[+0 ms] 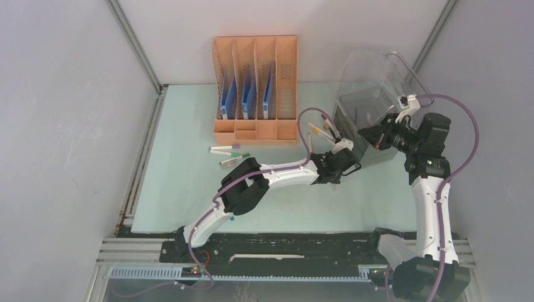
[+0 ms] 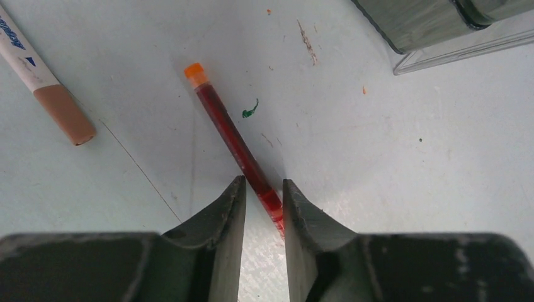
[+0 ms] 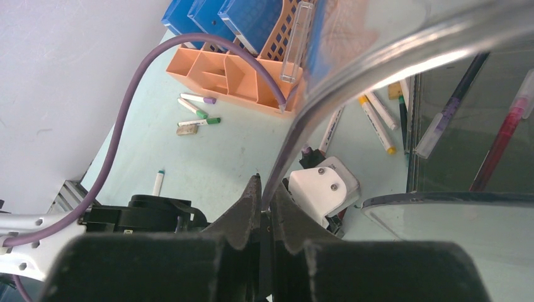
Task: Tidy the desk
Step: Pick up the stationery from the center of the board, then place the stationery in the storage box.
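On the pale green desk lies a red pen with an orange cap. My left gripper is low over its near end, jaws narrowed around it. The pen touches the right finger and a gap shows at the left one. In the top view the left gripper is beside the clear smoky bin. My right gripper is shut on the bin's curved clear edge, and the bin stands tipped. The top view shows the right gripper at the bin's front.
An orange file rack with blue folders stands at the back. Loose markers lie before it, more lie near the bin, and one brown-capped marker lies left of the red pen. Inside the bin are a red pen and a purple one.
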You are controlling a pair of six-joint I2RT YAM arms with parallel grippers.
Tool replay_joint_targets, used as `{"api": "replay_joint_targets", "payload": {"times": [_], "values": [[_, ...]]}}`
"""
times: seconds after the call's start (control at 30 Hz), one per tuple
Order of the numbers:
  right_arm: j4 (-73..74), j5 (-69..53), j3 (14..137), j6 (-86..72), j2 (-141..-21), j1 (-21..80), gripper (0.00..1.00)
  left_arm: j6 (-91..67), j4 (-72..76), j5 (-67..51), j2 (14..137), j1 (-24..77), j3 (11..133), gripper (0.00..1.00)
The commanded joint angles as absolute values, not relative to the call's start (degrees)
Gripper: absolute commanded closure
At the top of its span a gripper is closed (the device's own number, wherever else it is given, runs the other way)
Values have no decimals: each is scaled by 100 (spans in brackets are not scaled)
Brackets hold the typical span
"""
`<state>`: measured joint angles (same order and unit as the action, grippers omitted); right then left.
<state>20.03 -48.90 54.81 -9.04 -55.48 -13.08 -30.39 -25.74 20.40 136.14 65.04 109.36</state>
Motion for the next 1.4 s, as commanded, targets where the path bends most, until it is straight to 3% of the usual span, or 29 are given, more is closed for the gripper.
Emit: {"api": "replay_joint_targets", "payload": {"times": [0.0,0.17,0.3,0.6,1.0,1.37], "values": [[1863,-5265,5791,-698,-5344,-1186,91,-2949,-2685,1809,13542,6447,10882,73],[1865,-5273,5792,-703,-5332,-1187,91,-2948,-2360,1764,13233,6401,10416,93],[1863,-5272,5791,-711,-5327,-1195,91,-2988,-2138,1797,13002,6348,10093,100],[1863,-5282,5787,-712,-5334,-1201,91,-3076,-1610,1774,12465,6211,9334,100],[1865,-5289,5790,-710,-5324,-1208,91,-3342,576,1122,11061,5994,7375,100],[1864,-5308,5792,-712,-5315,-1213,91,-3896,2352,376,10507,5686,6237,100]]}}
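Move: The red pen lies between the left hand's half-open fingertips, level with them, its middle about 2 cm ahead. From that hand, the brown marker is some 14 cm ahead and 8 cm left, the yellow marker about 19 cm ahead and 3 cm left, and the clear drawer box's near corner roughly 4 cm ahead and 7 cm right. The right hand has the pen about 7 cm to its left, level with it fore and aft, some 25 cm below. Shut the left fingers on the red pen near its collar, then carry the hand left, level and close to the board, by about 6 cm, away from the clear drawer box. Then raise it nearly 6 cm, rolling the wrist some 25 degrees so its left side sinks, and keep the pinch. ##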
